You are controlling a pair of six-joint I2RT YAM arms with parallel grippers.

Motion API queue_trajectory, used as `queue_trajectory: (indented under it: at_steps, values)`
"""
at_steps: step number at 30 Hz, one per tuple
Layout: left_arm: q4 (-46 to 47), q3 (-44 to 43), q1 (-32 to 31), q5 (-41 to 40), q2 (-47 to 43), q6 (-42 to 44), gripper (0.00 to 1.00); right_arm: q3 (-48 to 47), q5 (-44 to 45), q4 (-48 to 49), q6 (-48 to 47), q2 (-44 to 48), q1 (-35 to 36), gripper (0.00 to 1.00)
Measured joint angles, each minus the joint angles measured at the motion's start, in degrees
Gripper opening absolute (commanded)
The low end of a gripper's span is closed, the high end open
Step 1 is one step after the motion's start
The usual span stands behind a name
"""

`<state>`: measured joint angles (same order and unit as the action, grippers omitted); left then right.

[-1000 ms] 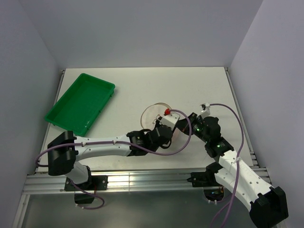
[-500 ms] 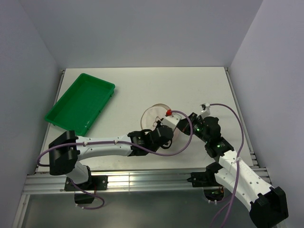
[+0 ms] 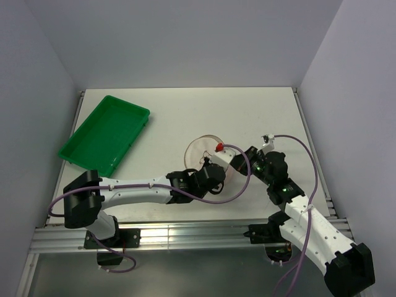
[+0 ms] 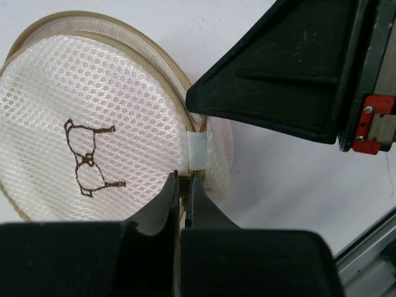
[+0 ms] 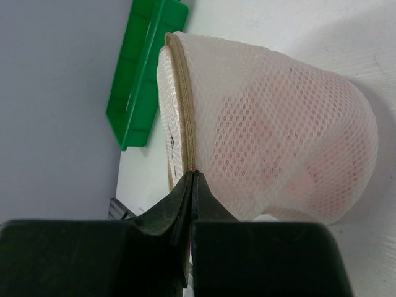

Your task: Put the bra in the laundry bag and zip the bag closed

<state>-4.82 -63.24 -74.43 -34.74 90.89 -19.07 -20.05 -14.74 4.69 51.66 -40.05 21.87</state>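
The laundry bag [image 3: 201,147], a round white mesh pouch with a small dark bra outline on its face [image 4: 86,158], lies mid-table between both arms. Through the mesh, the pale pink bra [image 5: 281,139] shows inside it. My left gripper [image 4: 184,179] is shut at the bag's near rim, with a beige zipper piece pinched between its jaws just below a white tab [image 4: 197,150]. My right gripper [image 5: 193,174] is shut on the bag's beige zipper rim [image 5: 183,105]. In the left wrist view its black body [image 4: 291,68] fills the upper right, close over the rim.
A green tray [image 3: 106,132] stands at the table's far left and shows as well in the right wrist view as a green tray [image 5: 143,74]. The aluminium rail [image 3: 185,234] runs along the near edge. Both arms crowd the bag's right and near sides.
My left gripper's jaws have closed onto the zipper piece at the bag's rim. The arms and the bag have barely shifted.
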Motion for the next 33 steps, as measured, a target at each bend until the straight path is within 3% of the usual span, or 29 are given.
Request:
queue_trajectory:
  at_steps: [9, 22, 23, 25, 26, 27, 30, 33]
  values:
    - [2.0, 4.5, 0.0, -0.1, -3.8, -0.3, 0.00, -0.5, -2.5, 2.2, 1.0, -4.6, -2.6, 0.00]
    - [3.7, 11.8, 0.2, -3.3, -12.4, -4.2, 0.00, -6.4, -11.5, 1.5, -2.3, -12.4, -12.1, 0.00]
    - [3.7, 11.9, 0.3, -3.3, -13.4, -4.4, 0.00, -7.7, -11.9, 0.2, -3.6, -13.3, -12.6, 0.04]
    - [3.9, 12.0, 0.4, -3.2, -15.1, -4.7, 0.00, -10.3, -12.2, -1.9, -5.7, -14.8, -12.8, 0.35]
    - [3.8, 12.0, 0.5, -3.2, -15.5, -4.7, 0.00, -11.5, -11.7, -2.8, -6.9, -15.2, -12.8, 0.60]
    - [3.7, 12.0, 0.5, -3.1, -15.9, -4.6, 0.00, -12.2, -11.1, -3.4, -7.6, -15.1, -12.9, 0.71]
    - [3.7, 11.7, 0.5, -2.7, -15.6, -4.6, 0.00, -12.6, -8.7, -6.3, -9.9, -12.0, -12.6, 0.91]
    - [4.7, 10.5, 0.5, -2.6, -13.8, -4.6, 0.00, -11.2, -7.0, -8.9, -10.1, -5.6, -11.5, 0.92]
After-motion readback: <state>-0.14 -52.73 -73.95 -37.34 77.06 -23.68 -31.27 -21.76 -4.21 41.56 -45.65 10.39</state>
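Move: Left fingertips already pinch the zip pull at the round bag's right edge. The bra-marked lid's middle lies some 4 cm ahead of that hand, 5 cm to its left and 3 cm lower; the white tag sits about 2 cm ahead, level with it sideways and in height. From the right hand, shut on the bag's end ribbon, the zip pull is roughly 3 cm back, 2 cm left and 2 cm lower. Leftward, about 5 cm, the left hand draws the zip pull along the bag's edge away from the white tag, then rises some 3.5 cm, tilting slightly and easing back right at the end, its grip kept. Meanwhile the right hand tugs the ribbon about 5 cm forward and nearly as far right, then opens wide, lets go and backs off upward. ##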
